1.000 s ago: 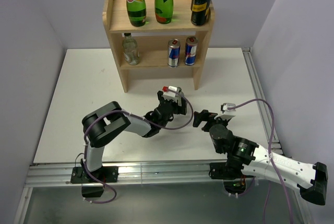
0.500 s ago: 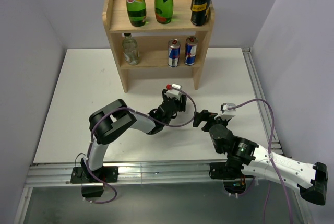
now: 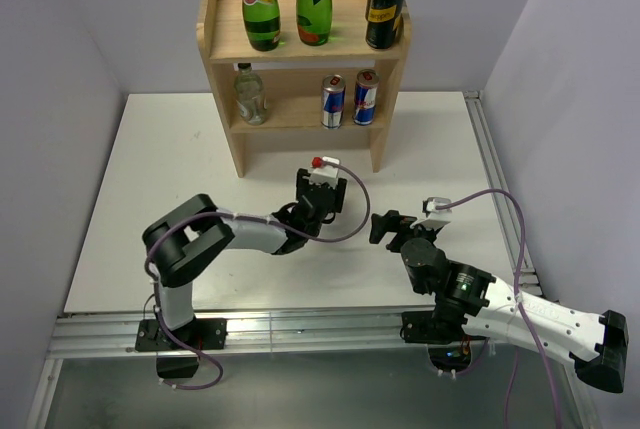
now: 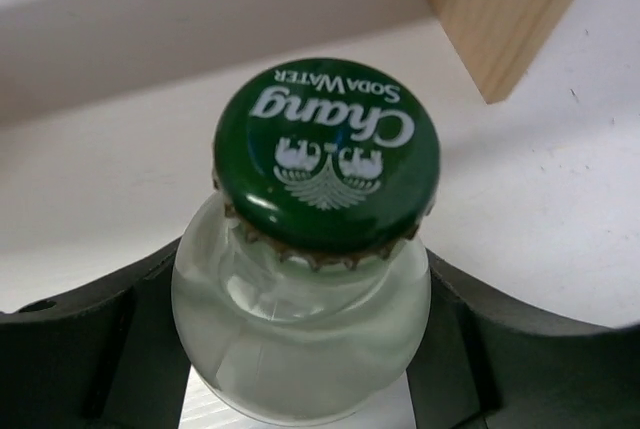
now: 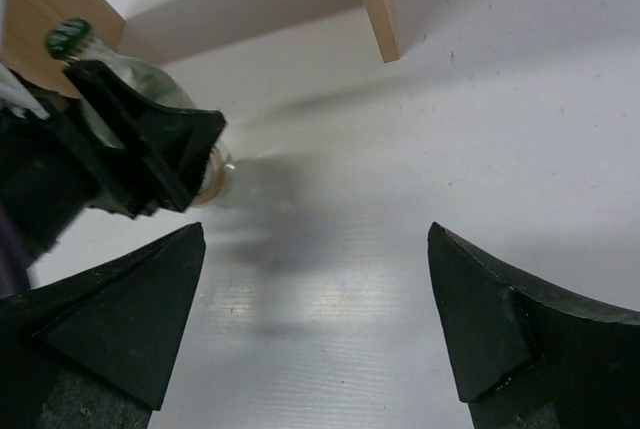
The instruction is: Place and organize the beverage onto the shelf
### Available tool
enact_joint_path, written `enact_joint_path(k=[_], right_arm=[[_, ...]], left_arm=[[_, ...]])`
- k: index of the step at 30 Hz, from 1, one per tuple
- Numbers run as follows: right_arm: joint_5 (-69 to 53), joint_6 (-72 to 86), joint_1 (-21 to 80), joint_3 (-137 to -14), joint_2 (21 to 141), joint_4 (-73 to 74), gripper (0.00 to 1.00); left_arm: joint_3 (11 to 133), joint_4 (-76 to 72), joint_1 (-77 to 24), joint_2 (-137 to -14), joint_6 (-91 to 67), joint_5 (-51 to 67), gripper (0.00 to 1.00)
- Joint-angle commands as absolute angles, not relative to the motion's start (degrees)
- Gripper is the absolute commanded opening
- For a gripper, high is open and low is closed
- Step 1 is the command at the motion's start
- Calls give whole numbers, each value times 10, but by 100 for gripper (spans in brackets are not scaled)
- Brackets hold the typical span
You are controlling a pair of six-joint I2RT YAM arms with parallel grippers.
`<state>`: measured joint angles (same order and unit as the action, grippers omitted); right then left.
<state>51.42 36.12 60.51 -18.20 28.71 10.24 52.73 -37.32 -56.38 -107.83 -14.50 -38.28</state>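
Note:
My left gripper (image 3: 320, 192) is shut on the body of a clear glass soda-water bottle (image 4: 300, 339) with a green cap (image 4: 327, 149). It is just in front of the shelf (image 3: 305, 49). In the top view the wrist hides the bottle. The right wrist view shows the bottle (image 5: 160, 89) leaning in the black jaws, its base close to the table. My right gripper (image 3: 385, 226) stands open to the right of it, nothing between its fingers (image 5: 150, 299). The shelf's top tier holds two green bottles (image 3: 262, 9) and two black cans (image 3: 386, 4).
On the lower tier stand a clear bottle (image 3: 249, 94) and two blue-and-silver cans (image 3: 333, 101). The shelf's right side panel (image 4: 500, 9) rises just beyond the held bottle. The white table (image 3: 160, 169) ends at a metal rail (image 3: 300, 324) in front. Grey walls close in on both sides.
My left gripper has closed on the bottle's body and shifted slightly left. The left elbow has swung outward to the left. The right arm has not moved.

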Motion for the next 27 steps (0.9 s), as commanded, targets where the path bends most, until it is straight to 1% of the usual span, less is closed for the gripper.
enact_joint_path(k=[1, 6, 13, 18, 27], right_arm=[[529, 363, 607, -175, 290, 83, 99], [528, 362, 607, -175, 290, 83, 99], [527, 361, 606, -176, 293, 82, 99], [529, 361, 607, -177, 297, 81, 99], [527, 361, 607, -176, 296, 80, 99]], left_arm=[[559, -368, -555, -961, -113, -441, 0], [599, -295, -523, -883, -111, -440, 0], [684, -247, -474, -846, -76, -429, 0], [756, -211, -438, -855, -69, -412, 0], [795, -212, -408, -887, -72, -397, 0]])
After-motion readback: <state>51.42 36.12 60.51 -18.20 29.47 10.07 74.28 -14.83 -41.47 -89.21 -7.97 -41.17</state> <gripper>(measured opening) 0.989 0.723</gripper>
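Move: The left hand already holds the second clear bottle by its body. Its likely place, the gap on the middle shelf, lies about 11 cm ahead, 9 cm left and 18 cm up. At about that height the standing clear bottle is some 12 cm ahead and 17 cm left; the near can is 11 cm ahead and 1 cm right, with the far can 7 cm right of it. From the idle right hand the gap is roughly 21 cm ahead, 28 cm left and 12 cm up. Upward and to the left at once, then increasingly forward, the left arm swings the held clear bottle some 24 cm up, about 12 cm left and 8 cm forward towards the middle shelf gap, easing off at the end. The wrist turns about 15 degrees counter-clockwise and tips up until the fingers point level and straight ahead; they keep their grip. ##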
